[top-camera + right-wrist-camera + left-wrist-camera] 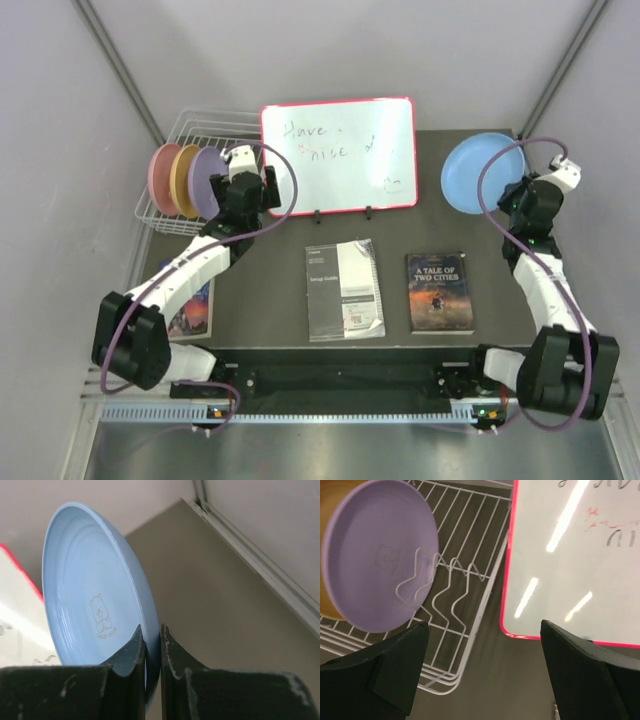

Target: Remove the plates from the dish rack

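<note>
The white wire dish rack (165, 205) stands at the far left with three plates upright in it: pink (160, 175), tan-orange (182, 180) and lavender (207, 183). In the left wrist view the lavender plate (375, 555) leans in the rack's slots (455, 600), a tan-orange edge (332, 495) behind it. My left gripper (243, 180) hangs open just right of the rack, its fingers (395, 672) wide apart. My right gripper (512, 200) is shut on the rim of the blue plate (482, 172), held on edge at the far right; the pads (131, 652) pinch the blue plate's rim (90, 595).
A red-framed whiteboard (338, 153) stands on clips behind the table's middle, close to my left gripper. A white booklet (344, 290) and a dark paperback (439, 292) lie on the dark mat. Another book (193, 310) lies under the left arm. Grey walls enclose the table.
</note>
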`<state>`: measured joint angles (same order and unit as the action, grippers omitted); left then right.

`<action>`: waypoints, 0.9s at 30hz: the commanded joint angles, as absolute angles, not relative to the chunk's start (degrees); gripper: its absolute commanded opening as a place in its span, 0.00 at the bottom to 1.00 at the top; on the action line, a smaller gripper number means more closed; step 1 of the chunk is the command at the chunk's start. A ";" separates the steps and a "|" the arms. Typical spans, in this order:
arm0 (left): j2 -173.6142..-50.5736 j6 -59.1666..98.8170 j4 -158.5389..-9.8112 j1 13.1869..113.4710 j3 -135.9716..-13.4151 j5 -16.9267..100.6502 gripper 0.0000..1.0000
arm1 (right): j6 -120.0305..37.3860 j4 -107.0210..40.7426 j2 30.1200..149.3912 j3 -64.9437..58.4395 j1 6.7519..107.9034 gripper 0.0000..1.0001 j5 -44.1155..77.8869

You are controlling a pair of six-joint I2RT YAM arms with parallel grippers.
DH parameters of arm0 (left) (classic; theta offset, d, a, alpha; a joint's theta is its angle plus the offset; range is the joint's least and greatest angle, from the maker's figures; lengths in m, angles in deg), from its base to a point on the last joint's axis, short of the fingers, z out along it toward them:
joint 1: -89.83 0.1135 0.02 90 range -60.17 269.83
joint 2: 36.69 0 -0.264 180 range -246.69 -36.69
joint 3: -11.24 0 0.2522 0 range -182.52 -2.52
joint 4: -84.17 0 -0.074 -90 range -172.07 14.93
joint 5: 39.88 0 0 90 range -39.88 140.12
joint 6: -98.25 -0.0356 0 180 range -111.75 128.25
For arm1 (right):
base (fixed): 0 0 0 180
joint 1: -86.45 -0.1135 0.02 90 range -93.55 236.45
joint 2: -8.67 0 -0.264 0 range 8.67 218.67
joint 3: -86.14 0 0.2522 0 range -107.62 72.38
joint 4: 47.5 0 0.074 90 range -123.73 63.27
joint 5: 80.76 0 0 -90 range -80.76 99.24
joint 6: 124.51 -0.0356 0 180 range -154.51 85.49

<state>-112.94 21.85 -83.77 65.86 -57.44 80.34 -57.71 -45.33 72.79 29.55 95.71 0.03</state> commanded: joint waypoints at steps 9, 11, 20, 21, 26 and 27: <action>-117.72 17.03 -89.80 71.02 -57.20 88.45 0.97 | -60.61 -46.56 95.06 23.16 102.62 0.11 5.71; -117.02 16.86 -90.24 72.16 -56.75 88.53 0.97 | -60.87 -48.41 99.01 22.20 103.24 0.13 7.57; -112.19 15.19 -88.48 74.27 -55.18 89.93 0.97 | -60.79 -45.78 104.39 18.77 103.51 0.58 10.21; -111.58 15.28 -89.18 74.45 -54.21 90.37 0.97 | -60.26 -45.43 104.30 18.68 103.59 0.61 9.95; -111.92 15.63 -89.89 77.26 -54.03 89.59 0.97 | -59.29 -42.17 102.81 18.32 103.42 0.74 6.79; -112.27 15.54 -90.07 77.61 -54.20 89.67 0.96 | -59.21 -42.26 100.98 18.94 103.50 0.74 6.17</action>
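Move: The right hand still pinches the blue plate by its rim. The open table spot for it lies about 5 cm ahead of that hand, 5 cm to its left and 18 cm below, with the Tale of Two Cities book about 21 cm back and 12 cm left. From the empty left hand, the purple plate in the rack is roughly 7 cm ahead, 12 cm left and 6 cm below, with the yellow plate 6 cm and the pink plate 11 cm farther left of it, level with it. Straight down for the most part, about 16 cm, the right hand lowers the blue plate onto the bare table, easing some 5 cm forward and slightly right while the fingers tip down, then spreads its fingers and stays at the rim. Meanwhile the left hand, wide open, swings about 10 cm left towards the purple plate, dipping 3 cm and coming back up as it turns counter-clockwise. ##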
